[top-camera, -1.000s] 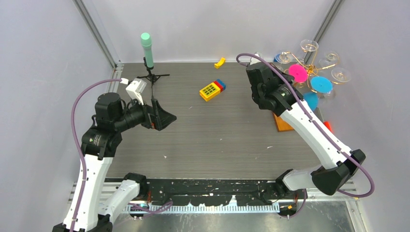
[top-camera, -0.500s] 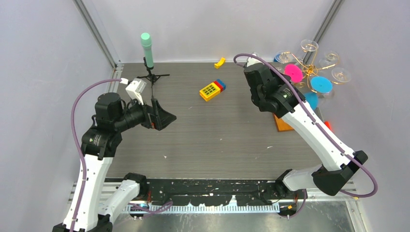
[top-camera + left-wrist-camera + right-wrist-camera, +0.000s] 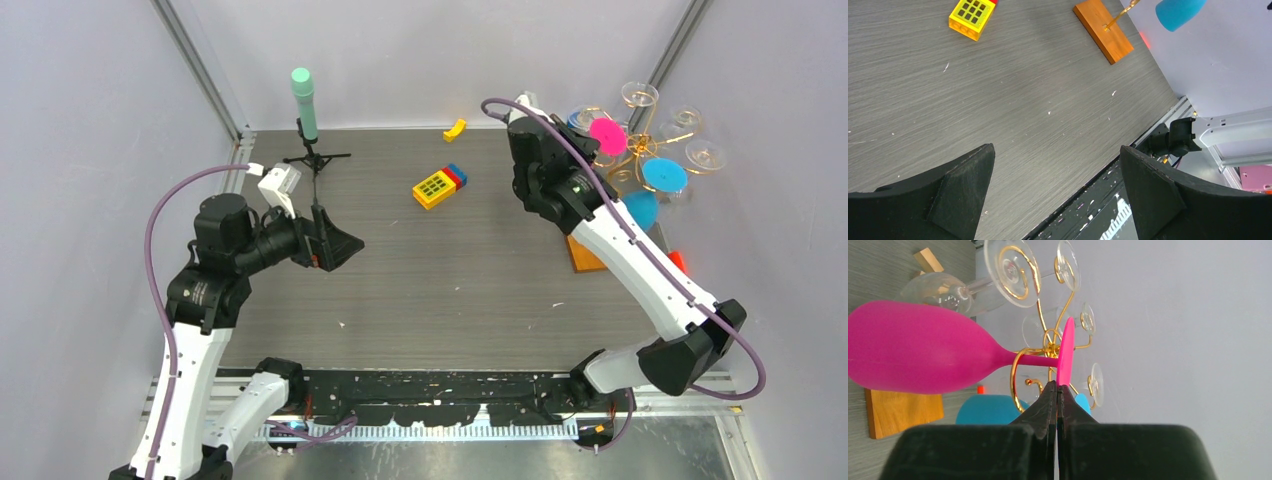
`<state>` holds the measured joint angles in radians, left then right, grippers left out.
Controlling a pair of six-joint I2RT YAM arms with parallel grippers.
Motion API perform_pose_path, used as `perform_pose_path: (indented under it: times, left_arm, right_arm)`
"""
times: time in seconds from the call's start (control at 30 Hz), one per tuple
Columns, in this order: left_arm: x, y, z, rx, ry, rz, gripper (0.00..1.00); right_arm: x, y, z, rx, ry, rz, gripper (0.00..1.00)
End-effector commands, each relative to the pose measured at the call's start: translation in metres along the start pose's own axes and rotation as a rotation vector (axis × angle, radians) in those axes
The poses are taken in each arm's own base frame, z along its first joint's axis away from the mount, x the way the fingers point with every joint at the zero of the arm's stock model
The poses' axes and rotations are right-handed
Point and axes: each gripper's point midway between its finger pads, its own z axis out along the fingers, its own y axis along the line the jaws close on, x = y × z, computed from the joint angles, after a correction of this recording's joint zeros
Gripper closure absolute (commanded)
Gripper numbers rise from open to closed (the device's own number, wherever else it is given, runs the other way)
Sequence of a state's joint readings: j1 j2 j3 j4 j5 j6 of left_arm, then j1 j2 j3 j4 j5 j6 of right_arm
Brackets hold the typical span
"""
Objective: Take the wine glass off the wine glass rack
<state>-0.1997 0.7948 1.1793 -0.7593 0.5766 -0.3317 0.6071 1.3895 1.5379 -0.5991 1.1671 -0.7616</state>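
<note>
The wine glass rack [image 3: 645,135] stands at the back right, gold wire on an orange-brown base [image 3: 583,254]. Pink, blue and clear glasses hang from it. My right gripper [image 3: 597,142] is shut on the flat foot of the pink wine glass [image 3: 607,131]. In the right wrist view the gripper [image 3: 1058,386] pinches the foot's edge, the pink bowl [image 3: 913,360] points left, and the stem passes through a gold curl [image 3: 1015,371]. My left gripper [image 3: 335,245] hangs open over the table's left side, holding nothing [image 3: 1055,150].
A mint microphone on a black tripod [image 3: 304,100] stands at the back left. A yellow brick [image 3: 436,187] lies mid-table and a small yellow piece [image 3: 455,129] at the table's back edge. Blue glasses [image 3: 664,174] and clear glasses [image 3: 705,155] hang beside the pink one. Walls close in on both sides.
My right gripper has moved toward the back with the pink glass's foot in it; the pink disc has shifted back and slightly left. The left arm has not moved.
</note>
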Motion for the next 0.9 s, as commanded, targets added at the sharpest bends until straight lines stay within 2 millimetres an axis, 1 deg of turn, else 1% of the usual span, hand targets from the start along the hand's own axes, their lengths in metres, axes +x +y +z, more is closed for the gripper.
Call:
perform_pose_path:
  times: [0.0,0.03,0.2,0.3,0.37,0.4,0.6,0.7,0.87]
  left_arm:
    - [-0.008,-0.005,-0.004,0.013,-0.034,0.022,0.02]
    - [-0.008,-0.006,-0.004,0.015,-0.034,0.019,0.02]
    - [-0.008,-0.007,-0.003,0.025,-0.033,0.012,0.02]
    - [-0.008,-0.008,-0.003,0.032,-0.033,0.006,0.02]
    - [-0.008,-0.009,-0.003,0.036,-0.034,0.002,0.02]
    - [-0.008,-0.01,-0.003,0.039,-0.033,0.0,0.02]
    - [-0.008,-0.011,-0.001,0.053,-0.031,-0.011,0.02]
    - [-0.008,-0.012,0.0,0.059,-0.029,-0.018,0.02]
    - [-0.009,-0.013,0.003,0.075,-0.03,-0.037,0.02]
  right_arm:
    - [0.002,-0.02,0.01,0.06,0.024,0.092,1.0]
    - [0.006,-0.021,0.013,0.064,0.037,0.092,1.0]
    - [0.024,-0.026,0.009,0.05,0.062,0.112,1.0]
    - [0.032,-0.029,0.005,0.04,0.069,0.115,1.0]
    - [0.038,-0.029,0.002,0.025,0.078,0.121,1.0]
    - [0.042,-0.027,0.0,0.01,0.09,0.094,1.0]
    - [0.062,-0.031,-0.011,-0.028,0.12,0.087,1.0]
    - [0.069,-0.032,-0.018,-0.053,0.116,0.094,1.0]
    - [0.071,-0.03,-0.029,-0.098,0.09,0.106,1.0]
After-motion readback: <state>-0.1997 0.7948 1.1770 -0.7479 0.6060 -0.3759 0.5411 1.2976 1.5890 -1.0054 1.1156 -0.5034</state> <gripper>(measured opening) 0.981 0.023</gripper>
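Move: The pink wine glass already hangs foot-up in the right fingers, its stem crossing a gold hook about 1 cm ahead, 3 right and 4 below the hand. The blue glass it is taken towards stands some 3 cm back and 10 right, its middle 9 below. The rack hub lies about 5 ahead, 5 right and 3 below. From the left hand the blue glass is roughly 10 ahead, 45 right and 4 lower. The pink wine glass, still pinched by the rim of its foot, is carried by the right hand to the right by about 3 cm, then back some 5 cm while still easing right, past its gold hook towards the blue glass. The hand sinks only about 1 cm; the wrist turns slightly clockwise and tips a little as it draws back, fingers staying shut. ##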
